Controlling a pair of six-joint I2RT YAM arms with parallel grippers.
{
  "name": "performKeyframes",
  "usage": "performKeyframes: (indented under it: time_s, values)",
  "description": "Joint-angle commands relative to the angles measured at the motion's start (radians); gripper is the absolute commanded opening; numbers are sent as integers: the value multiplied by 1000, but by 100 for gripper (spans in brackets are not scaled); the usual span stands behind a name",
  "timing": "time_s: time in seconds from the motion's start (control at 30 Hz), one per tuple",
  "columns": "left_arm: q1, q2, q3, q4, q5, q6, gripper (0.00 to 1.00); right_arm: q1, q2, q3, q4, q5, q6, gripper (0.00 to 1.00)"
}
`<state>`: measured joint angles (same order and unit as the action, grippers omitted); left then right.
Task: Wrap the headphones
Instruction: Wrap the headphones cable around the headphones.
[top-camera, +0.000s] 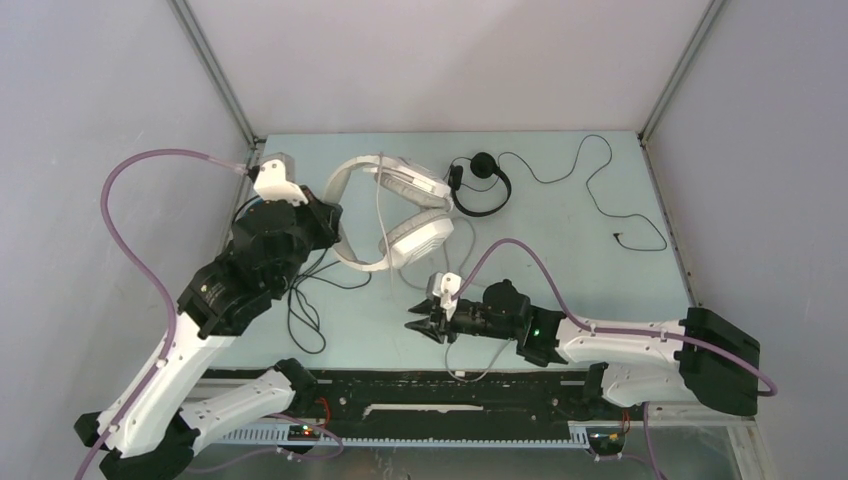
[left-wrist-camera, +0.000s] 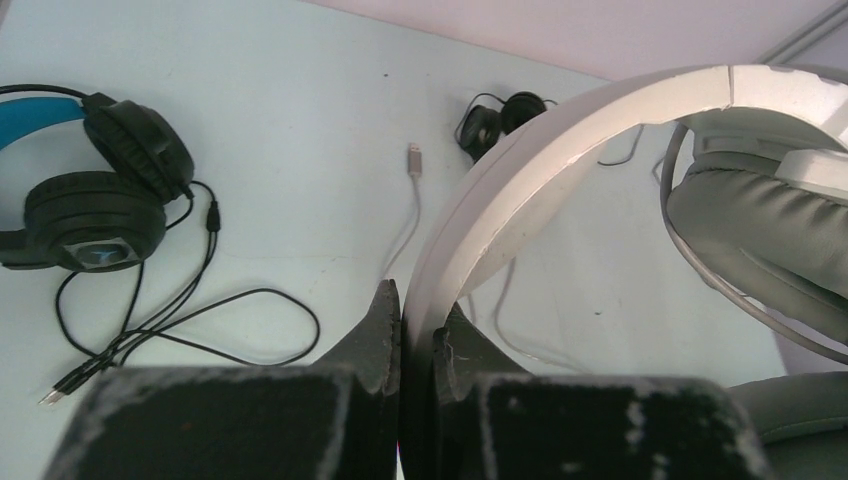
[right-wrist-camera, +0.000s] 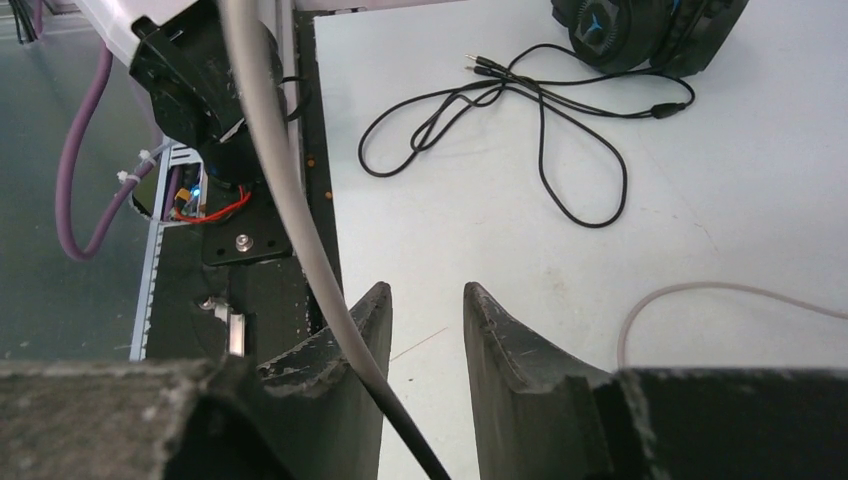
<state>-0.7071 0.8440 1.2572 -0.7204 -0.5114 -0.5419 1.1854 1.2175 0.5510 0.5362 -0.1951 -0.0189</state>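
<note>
The large white headphones are held up above the table, and my left gripper is shut on their white headband. In the left wrist view that band runs straight down between the left gripper jaws. Their grey cable drapes across one finger of my right gripper, which stands open near the front edge with a clear gap between the jaws. The small black on-ear headphones sit at the back. The bulky black headphones with blue lining lie left of the band, hidden under my left arm in the top view.
The thin black cable of the small set trails to the back right. Loose black cable loops lie near the front left. A grey USB plug rests on the table. The black mounting rail runs along the near edge.
</note>
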Motion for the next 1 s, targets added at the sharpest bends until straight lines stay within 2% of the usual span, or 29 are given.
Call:
performKeyframes:
  time_s: [0.0, 0.13, 0.27, 0.37, 0.5, 0.97]
  values:
    - [4, -6, 92, 96, 71, -79, 0, -17, 18, -37, 116, -60, -13, 35]
    - [7, -14, 90, 116, 115, -101, 0, -19, 45, -78, 158, -39, 13, 31]
    - [14, -25, 91, 134, 162, -129, 0, -17, 88, -110, 214, -15, 65, 17]
    - [18, -34, 99, 134, 175, -137, 0, -17, 110, -148, 277, 8, 96, 13]
    - [35, -42, 113, 125, 203, -145, 0, -17, 130, -170, 303, 28, 113, 0]
    - [122, -66, 94, 168, 397, -248, 0, -57, 133, -206, 318, 7, 149, 0]
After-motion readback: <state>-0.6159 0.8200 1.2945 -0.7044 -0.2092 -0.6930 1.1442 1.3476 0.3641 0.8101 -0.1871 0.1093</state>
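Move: The white headphones' cable runs down through the right hand's open fingers, right at the hand point. The headphones' middle is roughly 13 cm ahead of this hand, about level sideways and 15 cm above; the cable's slack loop lies on the table some 10 cm right, 2 cm back and 15 cm down. From the left hand, which holds the headband, the cable at the right fingers is about 13 cm back, 11 cm right and 16 cm lower; the headphones' middle is roughly 9 cm right, 1 cm ahead and 1 cm lower. Down along the hanging cable goes the right hand, about 7 cm with a small drift to the right, its open fingers closing on the way to pinch the cable at a lower point, then nearly holding still. The left hand keeps its grip on the headband and carries the headphones some 4 cm right, up and a little back, rolling its left side down about 15 degrees with a slight clockwise turn. ##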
